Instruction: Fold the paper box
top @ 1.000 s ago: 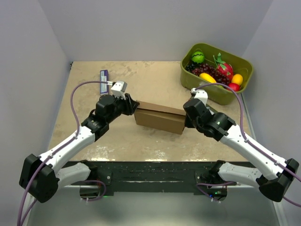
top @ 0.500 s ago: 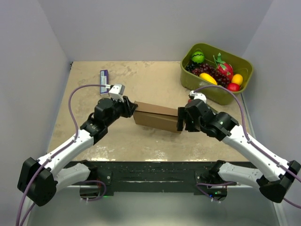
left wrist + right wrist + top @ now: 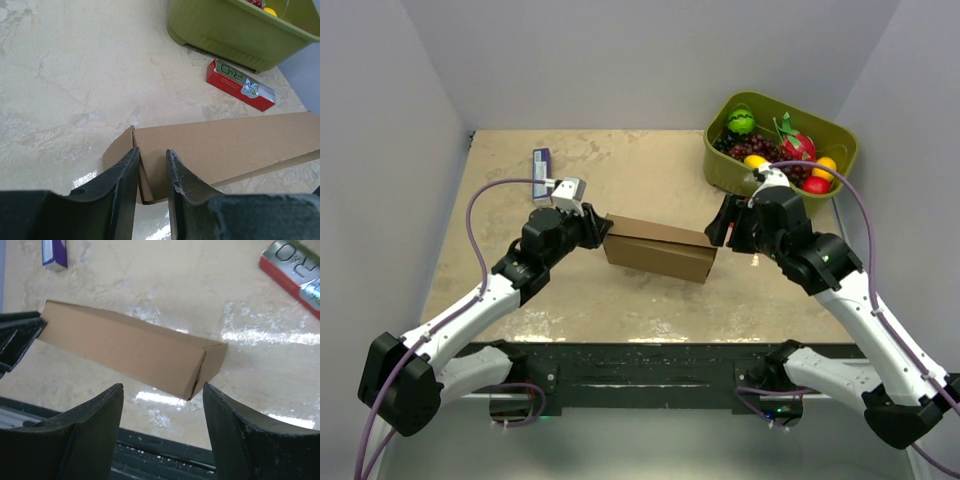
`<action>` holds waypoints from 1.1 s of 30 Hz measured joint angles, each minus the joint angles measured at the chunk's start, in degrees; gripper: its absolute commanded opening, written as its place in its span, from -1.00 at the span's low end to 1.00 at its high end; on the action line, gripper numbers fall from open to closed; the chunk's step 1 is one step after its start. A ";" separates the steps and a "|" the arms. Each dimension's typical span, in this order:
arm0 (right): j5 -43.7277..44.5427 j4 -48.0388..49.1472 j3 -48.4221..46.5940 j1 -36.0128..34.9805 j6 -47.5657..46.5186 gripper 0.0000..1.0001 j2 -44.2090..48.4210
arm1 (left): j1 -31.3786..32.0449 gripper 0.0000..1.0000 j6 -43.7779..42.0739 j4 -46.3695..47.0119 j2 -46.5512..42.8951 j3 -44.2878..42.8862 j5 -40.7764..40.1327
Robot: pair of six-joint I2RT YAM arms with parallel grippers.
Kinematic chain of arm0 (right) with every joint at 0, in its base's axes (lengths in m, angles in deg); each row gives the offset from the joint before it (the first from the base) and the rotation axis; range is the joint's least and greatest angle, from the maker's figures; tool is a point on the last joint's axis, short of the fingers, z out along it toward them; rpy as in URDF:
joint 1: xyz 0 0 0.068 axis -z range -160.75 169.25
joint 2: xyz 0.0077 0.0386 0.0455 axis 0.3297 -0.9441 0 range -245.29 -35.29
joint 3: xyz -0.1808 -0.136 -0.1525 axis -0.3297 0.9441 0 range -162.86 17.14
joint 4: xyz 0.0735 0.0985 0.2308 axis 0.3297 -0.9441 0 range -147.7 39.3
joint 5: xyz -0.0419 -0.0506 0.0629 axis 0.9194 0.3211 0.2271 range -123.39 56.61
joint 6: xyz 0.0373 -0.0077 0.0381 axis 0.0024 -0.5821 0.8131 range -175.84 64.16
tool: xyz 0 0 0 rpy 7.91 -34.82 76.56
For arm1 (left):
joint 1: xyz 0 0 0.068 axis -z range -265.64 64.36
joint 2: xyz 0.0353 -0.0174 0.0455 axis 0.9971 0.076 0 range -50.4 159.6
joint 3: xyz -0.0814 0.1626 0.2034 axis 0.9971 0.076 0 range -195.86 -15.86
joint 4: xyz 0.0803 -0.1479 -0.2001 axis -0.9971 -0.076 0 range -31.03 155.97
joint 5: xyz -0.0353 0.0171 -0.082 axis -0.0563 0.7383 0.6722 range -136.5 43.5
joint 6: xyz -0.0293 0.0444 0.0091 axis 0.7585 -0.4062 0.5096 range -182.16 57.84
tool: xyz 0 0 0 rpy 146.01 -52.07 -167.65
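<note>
The paper box (image 3: pixel 660 254) is a long, flat brown cardboard shape in the middle of the table. My left gripper (image 3: pixel 606 228) is shut on its left end. In the left wrist view, the end flap of the box (image 3: pixel 225 145) sits pinched between the black fingers (image 3: pixel 129 175). My right gripper (image 3: pixel 718 232) hovers open just off the box's right end and holds nothing. In the right wrist view its jaws (image 3: pixel 162 388) stand wide apart. The box (image 3: pixel 125 347) lies beyond them, with its closed right end (image 3: pixel 212 362) facing the camera.
An olive-green bin (image 3: pixel 735 178) of toy fruit stands at the back right. A red packet (image 3: pixel 240 84) lies on the table in front of it. A purple carton (image 3: pixel 541 160) lies at the back left. A black rail (image 3: pixel 640 375) runs along the near edge.
My right gripper went from shut at the box's right end to open. It drew back up, away from the box. The left arm barely moved.
</note>
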 measured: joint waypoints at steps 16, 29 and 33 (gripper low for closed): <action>0.07 6.67 10.95 2.86 -1.73 -0.11 -1.05 | 0.04 -0.37 -0.46 -1.11 0.52 -0.74 -0.15; -0.72 14.84 18.73 3.08 1.11 -0.35 2.45 | 0.04 -0.31 -1.40 -1.68 1.42 -1.79 -0.15; -0.57 16.02 19.91 3.17 1.97 -0.54 3.50 | 0.02 -0.14 -1.97 -3.52 2.16 -3.28 -0.20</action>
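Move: The box's right end lies about 9 cm below the right hand, barely 1 cm ahead and 1 cm to its left. The red carton is some 14 cm ahead, 10 cm to the right and 17 cm down; the fruit bin about 28 cm ahead, 16 cm right, 12 cm down. From the left hand, the box's right end is roughly 22 cm to the right, 6 cm back and 1 cm lower. The right hand drops about 8 cm onto the box's right end, fingers closing halfway astride its corner seam. ##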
